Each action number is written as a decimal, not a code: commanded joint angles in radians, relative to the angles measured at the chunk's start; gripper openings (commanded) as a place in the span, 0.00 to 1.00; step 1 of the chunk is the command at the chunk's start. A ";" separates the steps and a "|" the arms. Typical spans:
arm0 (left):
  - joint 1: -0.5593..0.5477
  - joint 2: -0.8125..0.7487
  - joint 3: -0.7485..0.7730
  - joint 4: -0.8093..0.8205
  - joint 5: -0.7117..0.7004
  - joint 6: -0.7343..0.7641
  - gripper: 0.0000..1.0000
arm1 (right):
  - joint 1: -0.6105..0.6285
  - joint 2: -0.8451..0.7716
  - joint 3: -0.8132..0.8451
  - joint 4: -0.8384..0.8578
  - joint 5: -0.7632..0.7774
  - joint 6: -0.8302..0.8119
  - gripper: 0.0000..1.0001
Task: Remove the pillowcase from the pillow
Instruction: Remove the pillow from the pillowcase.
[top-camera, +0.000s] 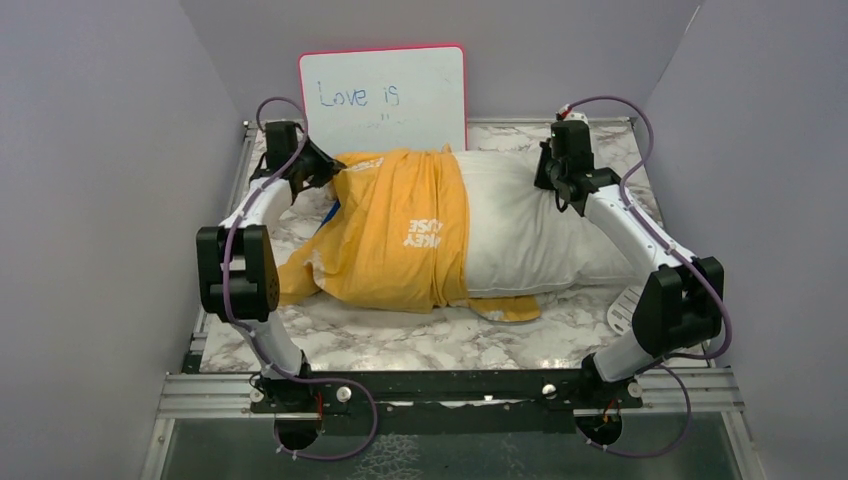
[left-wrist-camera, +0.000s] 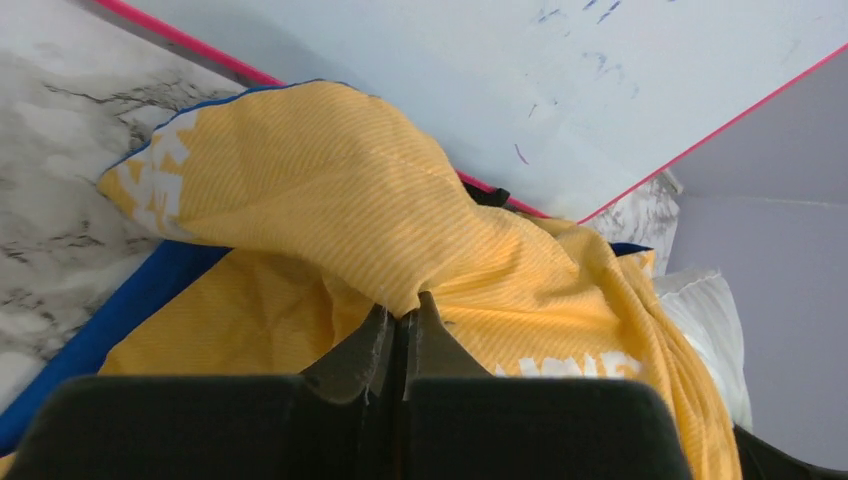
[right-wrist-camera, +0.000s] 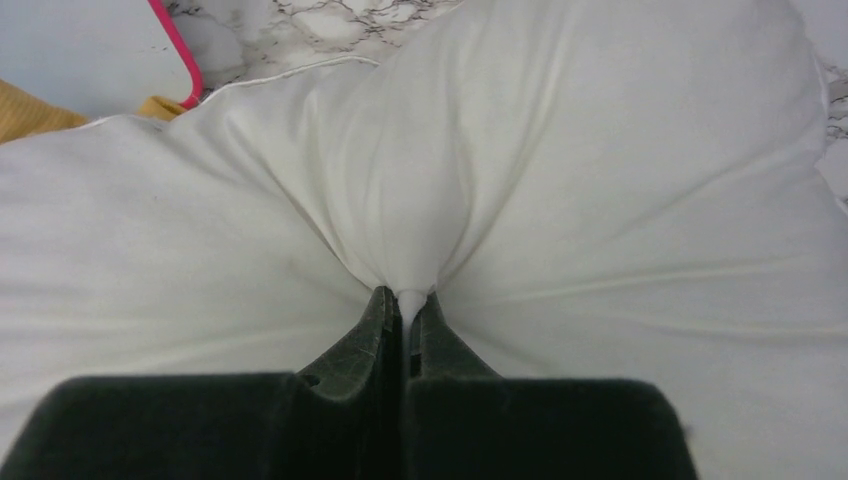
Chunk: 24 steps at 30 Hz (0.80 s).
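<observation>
The yellow-orange pillowcase (top-camera: 400, 230) with white lettering covers the left half of the white pillow (top-camera: 540, 230), which lies across the marble table; the pillow's right half is bare. My left gripper (top-camera: 318, 168) is at the pillowcase's far left end, shut on a pinched fold of the yellow fabric (left-wrist-camera: 405, 310). A blue edge of the pillowcase (left-wrist-camera: 140, 300) shows under the yellow face. My right gripper (top-camera: 562, 185) is at the pillow's far right part, shut on a pinch of the white pillow (right-wrist-camera: 408, 300).
A pink-framed whiteboard (top-camera: 385, 95) with blue writing leans against the back wall just behind the pillow. A small white slotted disc (top-camera: 625, 308) lies by the right arm's elbow. Grey walls close in both sides of the marble table (top-camera: 420, 340).
</observation>
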 joint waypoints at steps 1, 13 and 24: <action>0.120 -0.209 -0.097 -0.020 -0.167 0.047 0.00 | 0.001 0.041 -0.006 -0.109 0.083 0.026 0.01; 0.443 -0.408 -0.168 -0.181 -0.111 0.224 0.00 | -0.008 0.063 0.052 -0.113 0.121 0.038 0.01; 0.367 -0.459 -0.131 -0.198 0.099 0.315 0.67 | -0.007 0.035 0.115 -0.154 -0.093 0.014 0.01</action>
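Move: The yellow pillowcase's far-left corner is already pinched in the left hand; bare table lies about 12 cm to this hand's left and 14 cm back, some 12 cm below. The case's middle is roughly 12 cm right, 15 cm back and 8 cm below, its open hem about 28 cm right and 15 cm back. The right hand already grips the white pillow; from there the case's middle is some 34 cm left and 10 cm back. The pillowcase corner is drawn fast to the left by the still-shut left hand, about 18 cm across and 10 cm back, away from the pillow, rising some 5 cm as the wrist swings about 20 degrees counter-clockwise. Once the pull stops, the left fingers open and let go of the cloth. The right hand holds nearly still, keeping its pinch on the pillow. ##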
